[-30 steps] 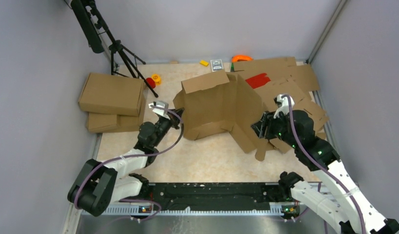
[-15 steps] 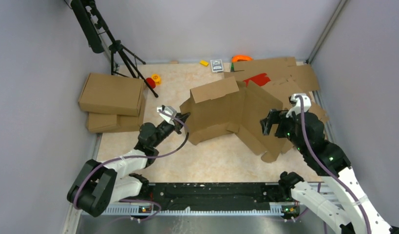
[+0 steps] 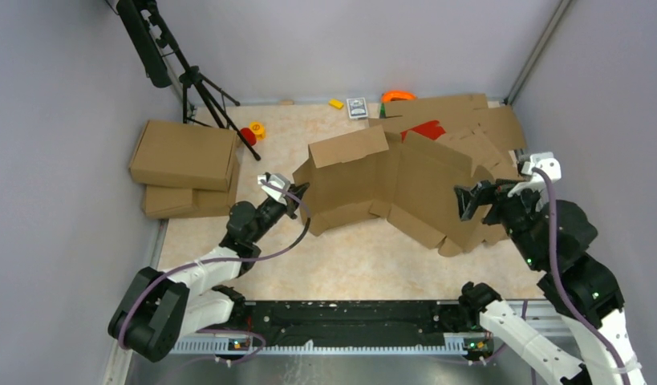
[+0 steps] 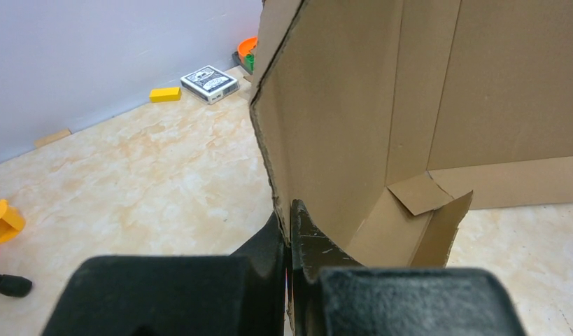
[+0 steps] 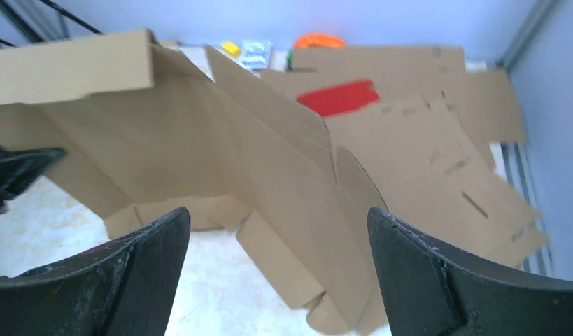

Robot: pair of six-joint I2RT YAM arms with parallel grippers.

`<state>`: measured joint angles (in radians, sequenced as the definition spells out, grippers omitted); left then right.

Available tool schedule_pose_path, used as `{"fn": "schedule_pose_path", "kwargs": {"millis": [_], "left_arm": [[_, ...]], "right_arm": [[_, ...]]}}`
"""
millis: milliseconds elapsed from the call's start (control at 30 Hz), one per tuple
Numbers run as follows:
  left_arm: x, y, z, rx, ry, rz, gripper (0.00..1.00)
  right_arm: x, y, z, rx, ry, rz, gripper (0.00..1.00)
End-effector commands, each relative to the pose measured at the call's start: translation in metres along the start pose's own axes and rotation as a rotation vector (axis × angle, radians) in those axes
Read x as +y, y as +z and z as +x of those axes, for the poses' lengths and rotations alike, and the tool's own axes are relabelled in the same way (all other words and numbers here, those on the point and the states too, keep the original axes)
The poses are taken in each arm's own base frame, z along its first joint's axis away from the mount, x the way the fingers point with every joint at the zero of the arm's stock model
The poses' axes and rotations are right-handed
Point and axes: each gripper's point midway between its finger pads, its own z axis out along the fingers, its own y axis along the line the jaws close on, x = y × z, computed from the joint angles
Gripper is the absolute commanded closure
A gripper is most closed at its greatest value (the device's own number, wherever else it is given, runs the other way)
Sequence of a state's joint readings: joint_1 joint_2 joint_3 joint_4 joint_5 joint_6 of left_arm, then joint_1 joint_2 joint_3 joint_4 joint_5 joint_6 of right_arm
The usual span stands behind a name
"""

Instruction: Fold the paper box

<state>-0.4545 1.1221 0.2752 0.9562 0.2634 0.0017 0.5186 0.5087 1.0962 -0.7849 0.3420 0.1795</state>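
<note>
The paper box (image 3: 365,180) is a brown cardboard blank, partly raised, in the middle of the table. One flap (image 3: 349,147) stands up at the back, and a wide panel (image 3: 425,188) slopes down to the right. My left gripper (image 3: 297,196) is shut on the box's left edge. In the left wrist view the fingers (image 4: 289,213) pinch the corrugated edge of the paper box (image 4: 353,105). My right gripper (image 3: 469,200) hangs wide open just right of the sloping panel, holding nothing. In the right wrist view the paper box (image 5: 269,161) lies beyond the right gripper (image 5: 278,213).
Two folded boxes (image 3: 184,164) are stacked at the left beside a black tripod (image 3: 198,87). Flat cardboard sheets (image 3: 477,120) with a red patch (image 3: 425,130) are heaped at the back right. A card deck (image 3: 356,107), a yellow block (image 3: 335,103) and small toys (image 3: 253,130) lie near the back wall.
My right gripper opened, let go of the box's right panel and drew back to the right and up. The panel sank lower. The left gripper kept its hold.
</note>
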Motion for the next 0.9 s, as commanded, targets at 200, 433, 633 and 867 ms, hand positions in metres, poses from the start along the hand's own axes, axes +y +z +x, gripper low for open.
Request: {"fn": "schedule_pose_path", "kwargs": {"millis": [200, 433, 633, 867], "left_arm": [[0.002, 0.003, -0.011, -0.03, 0.05, -0.002, 1.0], [-0.001, 0.002, -0.011, -0.035, 0.07, 0.018, 1.0], [-0.002, 0.002, -0.012, -0.04, 0.075, 0.027, 1.0], [-0.004, 0.002, -0.013, -0.041, 0.07, 0.034, 1.0]], "right_arm": [[0.062, 0.016, -0.075, -0.065, -0.205, -0.285, 0.17], [0.105, 0.076, -0.094, 0.011, -0.045, -0.338, 0.81], [0.122, 0.132, -0.098, 0.018, 0.017, -0.306, 1.0], [0.124, 0.18, -0.076, 0.132, -0.026, -0.228, 1.0]]}}
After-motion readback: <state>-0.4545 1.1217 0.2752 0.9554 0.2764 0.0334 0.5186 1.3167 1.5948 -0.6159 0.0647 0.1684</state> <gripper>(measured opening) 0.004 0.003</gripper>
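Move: Out ahead and to the left of the right hand, the box's raised top flap lies some 19 cm forward, 25 cm left and about 10 cm lower. The box's open side panel stands about 15 cm ahead of this hand, 4 cm left and 20 cm below; the red piece lies some 35 cm ahead, 3 cm left, on the cardboard at table level. From the left hand the flap is about 8 cm ahead, 11 cm right and 5 cm above. Rising about 8 cm clear of the open side panel, the right hand swings forward and left towards the box's raised flap, some 15 cm each way, then sinks about 5 cm. Its wide-open fingers shut fully on nothing as the wrist turns about 15 degrees counter-clockwise and tips slightly down. The left hand keeps its pinch on the box's left edge. ##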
